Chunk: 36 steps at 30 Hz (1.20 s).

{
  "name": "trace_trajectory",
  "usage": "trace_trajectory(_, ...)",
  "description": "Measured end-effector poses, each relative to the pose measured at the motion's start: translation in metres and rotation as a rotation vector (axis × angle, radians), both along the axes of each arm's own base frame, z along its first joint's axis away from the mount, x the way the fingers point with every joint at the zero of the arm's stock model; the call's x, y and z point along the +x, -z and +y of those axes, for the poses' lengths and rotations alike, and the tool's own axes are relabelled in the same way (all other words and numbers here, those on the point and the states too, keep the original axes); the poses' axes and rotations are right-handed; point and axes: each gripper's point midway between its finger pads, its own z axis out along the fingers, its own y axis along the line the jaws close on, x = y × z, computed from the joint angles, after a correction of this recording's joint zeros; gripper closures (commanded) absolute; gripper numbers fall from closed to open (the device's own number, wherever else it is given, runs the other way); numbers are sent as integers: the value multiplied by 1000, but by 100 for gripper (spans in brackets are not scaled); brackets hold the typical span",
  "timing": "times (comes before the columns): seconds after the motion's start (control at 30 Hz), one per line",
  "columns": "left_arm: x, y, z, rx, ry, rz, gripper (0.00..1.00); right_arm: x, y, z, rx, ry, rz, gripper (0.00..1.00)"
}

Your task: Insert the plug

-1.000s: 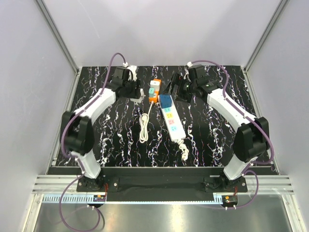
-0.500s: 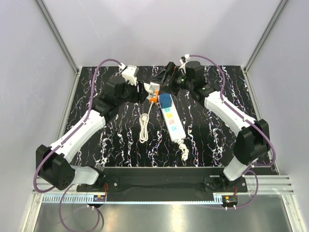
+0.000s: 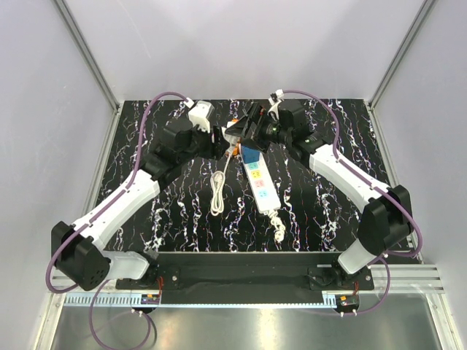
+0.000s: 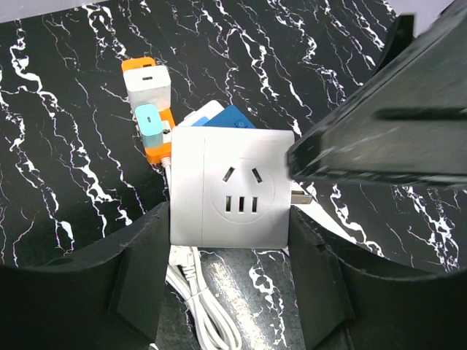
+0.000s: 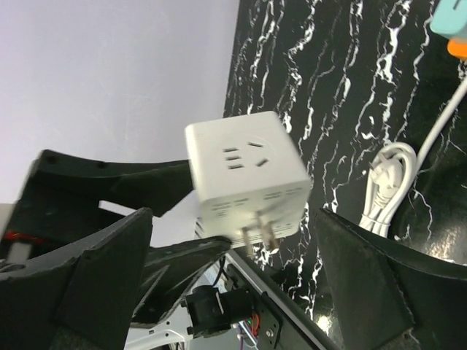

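The plug (image 3: 250, 153), a small blue cube, sits on the far end of the white power strip (image 3: 261, 188); in the left wrist view only its blue top (image 4: 230, 117) shows behind a white cube adapter (image 4: 230, 188). My left gripper (image 4: 230, 222) is shut on that adapter (image 5: 244, 171) and holds it above the table, prongs sticking out sideways. My right gripper (image 5: 241, 251) is open wide, its fingers (image 5: 102, 277) on either side of the adapter without touching it. From above, both grippers (image 3: 219, 144) (image 3: 246, 133) meet just beyond the plug.
An orange-and-white socket block (image 4: 149, 109) with a teal plug lies on the table just past the adapter, and its coiled white cable (image 3: 217, 191) lies left of the power strip. The strip's own cord (image 3: 278, 224) trails toward the near edge. Grey walls enclose the black marbled table (image 3: 328, 204).
Both arms have swung in toward the middle. The left gripper has carried the white adapter right, and the right gripper has moved left until its open fingers flank the adapter.
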Motion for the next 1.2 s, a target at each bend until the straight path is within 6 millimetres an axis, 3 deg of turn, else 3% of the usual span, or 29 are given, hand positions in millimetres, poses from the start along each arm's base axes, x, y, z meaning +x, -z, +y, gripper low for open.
trace_trajectory(0.17, -4, -9, -2, -15, 4, -20, 100, -3, 9, -1, -20, -2, 26, 9)
trace_trajectory(0.3, -6, -15, -3, -27, 9, -34, 100, -4, 7, 1, -2, -12, 11, 25)
trace_trajectory(0.37, -7, -15, -4, -28, 11, -32, 100, -5, 6, 2, 14, -17, 4, 28)
trace_trajectory(0.5, -9, -15, -3, -34, 11, -35, 99, -7, 4, 4, 32, -31, -3, 52)
trace_trajectory(0.53, -10, -16, -3, -34, 10, -36, 94, -7, 4, 5, 37, -34, -2, 63)
trace_trajectory(0.63, -11, -17, -2, -33, 10, -42, 83, -8, 3, 6, 51, -43, -17, 82)
trace_trajectory(0.73, -13, -14, -1, -28, 17, -42, 56, -11, 6, 6, 69, -51, -36, 100)
trace_trajectory(0.77, -15, -12, -1, -25, 21, -39, 40, -13, 8, 6, 74, -54, -39, 100)
trace_trajectory(0.9, -22, -11, -6, -43, 53, -23, 21, -20, 13, 3, 82, -69, -59, 100)
trace_trajectory(1.03, -35, -34, -6, -98, 87, -60, 9, -29, 7, 0, 84, -88, -96, 100)
trace_trajectory(1.2, -56, -62, -1, -136, 124, -72, 5, -40, -19, -6, 98, -115, -189, 100)
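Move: The white plug is already between the left fingers, right at that hand's point, and the open right fingers straddle it, its middle about 1 cm back and 1 cm left of the right hand. Well below, the blue plug is some 3 cm ahead and 5 cm right of the left hand, about 22 cm down. The orange strip is roughly 7 cm ahead of the left hand, in line sideways, 25 cm down. Right fingers pinch the plug, drawing back 4 cm; left opens, lets go and retreats back-and-up about 8 cm. ##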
